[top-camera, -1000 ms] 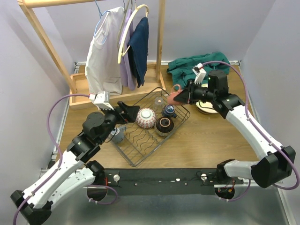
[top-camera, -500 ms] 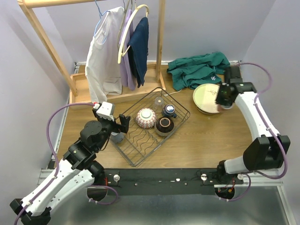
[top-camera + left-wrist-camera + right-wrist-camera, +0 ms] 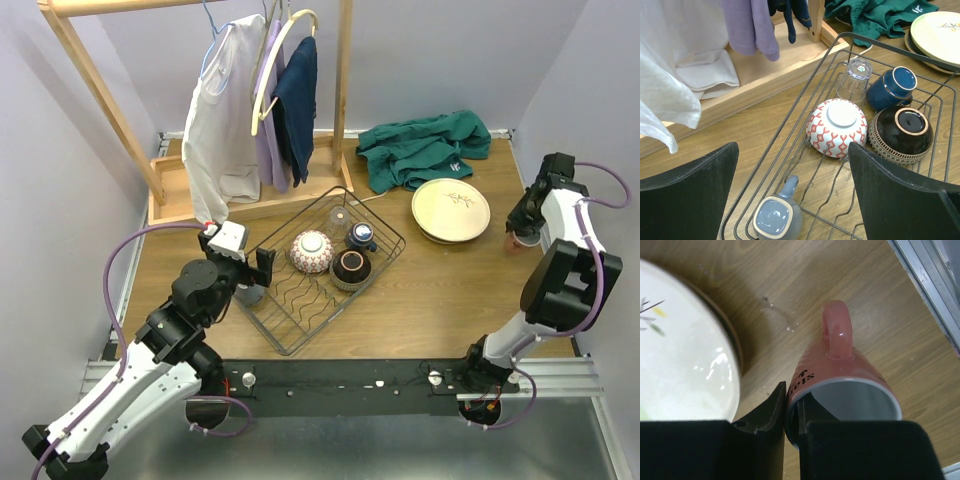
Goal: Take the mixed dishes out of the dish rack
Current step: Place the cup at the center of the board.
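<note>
The black wire dish rack (image 3: 300, 312) (image 3: 790, 125) sits mid-table. It holds a red-and-white patterned bowl (image 3: 311, 251) (image 3: 836, 127), a dark bowl (image 3: 351, 267) (image 3: 901, 135), a blue cup (image 3: 360, 236) (image 3: 891, 87) and a clear glass (image 3: 339, 217) (image 3: 855, 80). A grey cup (image 3: 250, 292) (image 3: 776, 217) stands at the rack's left end. My left gripper (image 3: 252, 272) (image 3: 792, 146) hangs wide open above that cup, holding nothing. Cream plates (image 3: 451, 210) (image 3: 685, 355) are stacked on the right. Beside them, my right gripper (image 3: 522, 226) (image 3: 794, 392) is shut on the red cup's (image 3: 519, 241) (image 3: 845, 385) rim, one finger inside.
A wooden clothes rack with hanging shirts (image 3: 250, 100) stands at the back left, its base (image 3: 755, 85) close behind the dish rack. A green cloth (image 3: 425, 145) lies behind the plates. The table's metal right edge (image 3: 925, 275) runs just past the red cup.
My right arm carried the red cup from beside the rack, over the plates, to the table's far right. My left gripper drew back slightly from the rack, staying open.
</note>
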Robot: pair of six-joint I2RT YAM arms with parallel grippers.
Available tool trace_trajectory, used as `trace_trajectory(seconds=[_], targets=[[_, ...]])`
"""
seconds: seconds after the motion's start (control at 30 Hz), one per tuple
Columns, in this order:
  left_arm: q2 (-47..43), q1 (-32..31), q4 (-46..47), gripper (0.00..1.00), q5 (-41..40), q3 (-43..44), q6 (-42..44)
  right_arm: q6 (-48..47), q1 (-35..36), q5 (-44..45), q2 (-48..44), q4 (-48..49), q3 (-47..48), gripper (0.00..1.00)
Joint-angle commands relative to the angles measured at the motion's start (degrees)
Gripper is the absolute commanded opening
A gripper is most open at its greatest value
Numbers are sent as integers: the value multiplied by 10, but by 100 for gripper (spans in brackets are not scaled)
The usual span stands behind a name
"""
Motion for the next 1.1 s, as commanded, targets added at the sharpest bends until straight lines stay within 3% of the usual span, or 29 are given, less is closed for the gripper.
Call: trace_trajectory(seconds=[0.0, 0.27, 0.33, 0.53, 0.67, 0.7, 0.8, 0.9, 1.07], targets=[[-5, 4, 10, 99, -29, -4, 16, -12, -22, -38, 45, 56, 32, 1], [0, 7, 10, 99, -26, -4, 16, -24, -23, -66, 118, 70, 79, 1], [3, 8, 9, 99, -25, -4, 18, -31, -24, -71, 132, 65, 87, 5], [11, 11, 8, 99, -22, -3, 17, -35, -23, -85, 151, 63, 79, 29], [14, 12, 7, 99, -20, -3, 18, -33, -23, -90, 138, 48, 85, 53], [14, 12, 7, 99, -19, -3, 17, -25, -23, -89, 131, 42, 86, 63], [18, 12, 6, 99, -20, -3, 18, -11, -23, -78, 99, 28, 90, 77], [22, 12, 5, 99, -20, -2, 14, -2, -23, -70, 70, 19, 89, 86], [40, 12, -7, 99, -17, 10, -10, 18, -22, -87, -15, 28, 66, 92]])
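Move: The pink cup, already in the right fingers by its rim, is bound for bare board about 5 cm ahead, 3 cm to that hand's right and some 8 cm below it. The stacked plates lie roughly 10 cm ahead of the hand, 18 cm left and 9 cm down; the board's right edge is about 5 cm ahead and 10 cm right, about as low. From the left hand the spot lies roughly 12 cm ahead, 70 cm right and 20 cm down. The pink cup, still pinched at its rim, is carried by the right hand down and forward, about 4 cm lower and 5 cm farther out, beside the stacked plates. Once low, the hand stays nearly in place and opens its fingers wide, letting go of the rim, then rises about 4 cm straight off the cup. ##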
